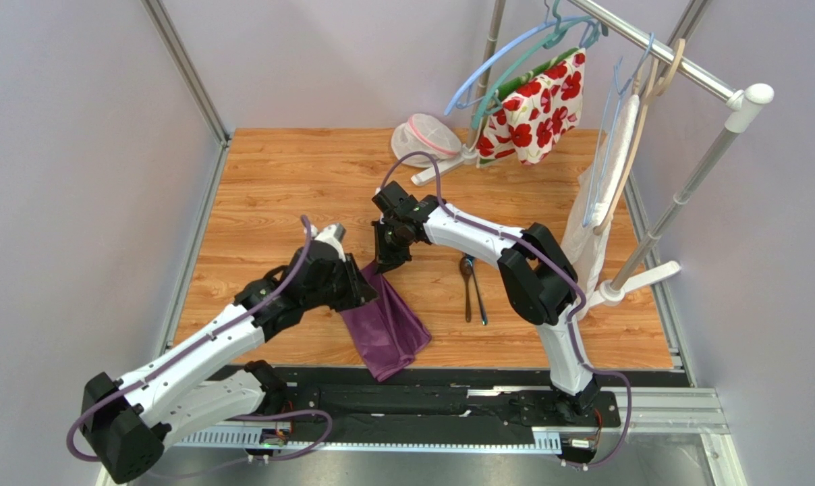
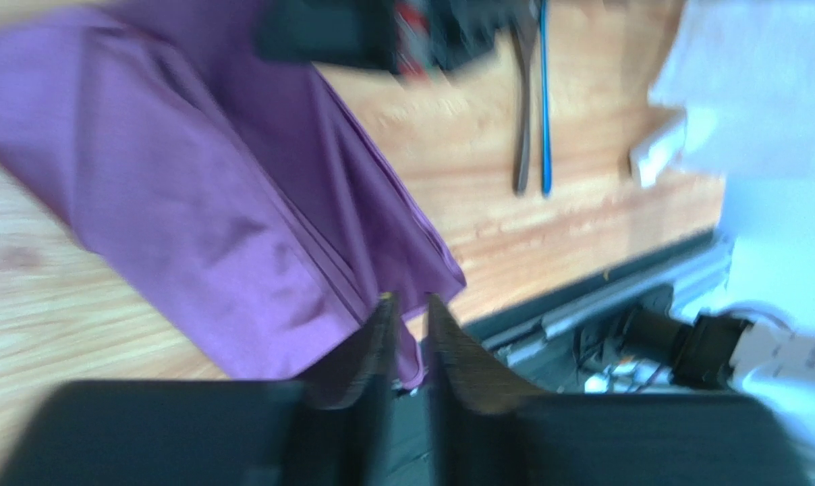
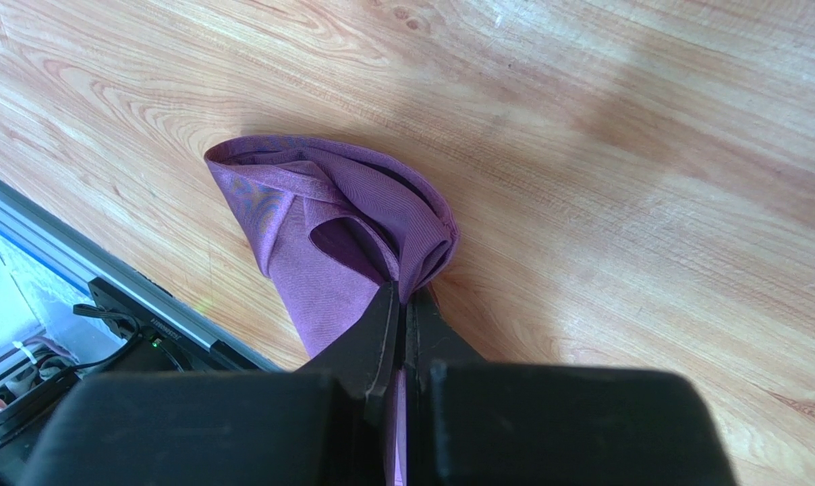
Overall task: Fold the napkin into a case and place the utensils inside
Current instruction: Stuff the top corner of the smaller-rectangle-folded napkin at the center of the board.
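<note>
The dark purple napkin lies bunched in a slanting strip near the table's front edge. Its near end hangs over the edge. My right gripper is shut on the napkin's far corner; in the right wrist view the cloth puckers up into the closed fingertips. My left gripper is in the air above the napkin. In the left wrist view its fingers stand a little apart, with the napkin beyond them and nothing pinched. The two dark utensils lie side by side to the right of the napkin, also visible as utensils.
A clothes rack stands at the back right with a red-flowered cloth and a white cloth on hangers. A white mesh pouch lies at the rack's foot. Another white rack foot juts in at the right. The black mounting rail runs along the front edge.
</note>
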Robot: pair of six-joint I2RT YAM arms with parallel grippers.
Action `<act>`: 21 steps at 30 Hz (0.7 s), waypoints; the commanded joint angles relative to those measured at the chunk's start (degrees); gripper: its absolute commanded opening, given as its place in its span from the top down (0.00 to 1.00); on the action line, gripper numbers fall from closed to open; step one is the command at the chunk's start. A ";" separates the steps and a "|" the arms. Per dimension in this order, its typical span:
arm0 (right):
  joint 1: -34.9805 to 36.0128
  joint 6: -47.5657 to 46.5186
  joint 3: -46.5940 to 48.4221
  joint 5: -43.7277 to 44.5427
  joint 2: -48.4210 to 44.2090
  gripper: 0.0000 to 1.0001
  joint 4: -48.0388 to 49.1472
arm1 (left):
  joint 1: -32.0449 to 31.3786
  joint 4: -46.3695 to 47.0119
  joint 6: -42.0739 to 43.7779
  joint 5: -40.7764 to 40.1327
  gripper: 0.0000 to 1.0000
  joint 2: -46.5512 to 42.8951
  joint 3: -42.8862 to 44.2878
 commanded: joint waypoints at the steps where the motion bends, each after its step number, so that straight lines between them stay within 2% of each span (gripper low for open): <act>1: -0.14 -0.82 1.78 -0.53 0.11 1.00 1.87 | 8.96 -6.85 0.48 -1.23 0.86 6.51 4.73; 2: -0.23 -0.82 1.69 -0.62 0.02 1.00 1.87 | 9.86 -6.42 0.39 -0.80 0.92 8.46 5.27; 7: -0.14 -1.26 1.86 -0.53 -0.16 1.00 1.70 | 10.49 -5.45 0.92 -1.32 0.97 20.15 10.80; 14: -0.23 -1.97 1.60 -0.88 -0.33 1.00 1.43 | 11.01 -7.12 -0.49 -7.64 1.00 25.62 13.01; 21: -0.23 -2.23 1.51 -1.41 -0.25 1.00 1.78 | 12.86 -8.53 -0.58 -9.14 1.00 30.79 14.76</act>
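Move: The top end of my folded napkin, the part left of the pinched corner, lies about 9 cm ahead of my left hand, 4 cm to its left and 11 cm below. The corner in my right fingers is some 10 cm ahead of my left hand, 3 cm to its right and 11 cm down. The spoon lies 7 cm ahead, about 19 cm to the right. From my right hand, that top part is 7 cm left, 1 cm back and 3 cm lower. I swing my empty left hand forward and left, level at first, then down towards the napkin's top end beside my right hand: about 7 cm forward, 5 cm left and 8 cm down. On the way I shut its slightly open fingers and turn them some 30 degrees to point more steeply down, while my right hand stays put, still pinching the corner. ##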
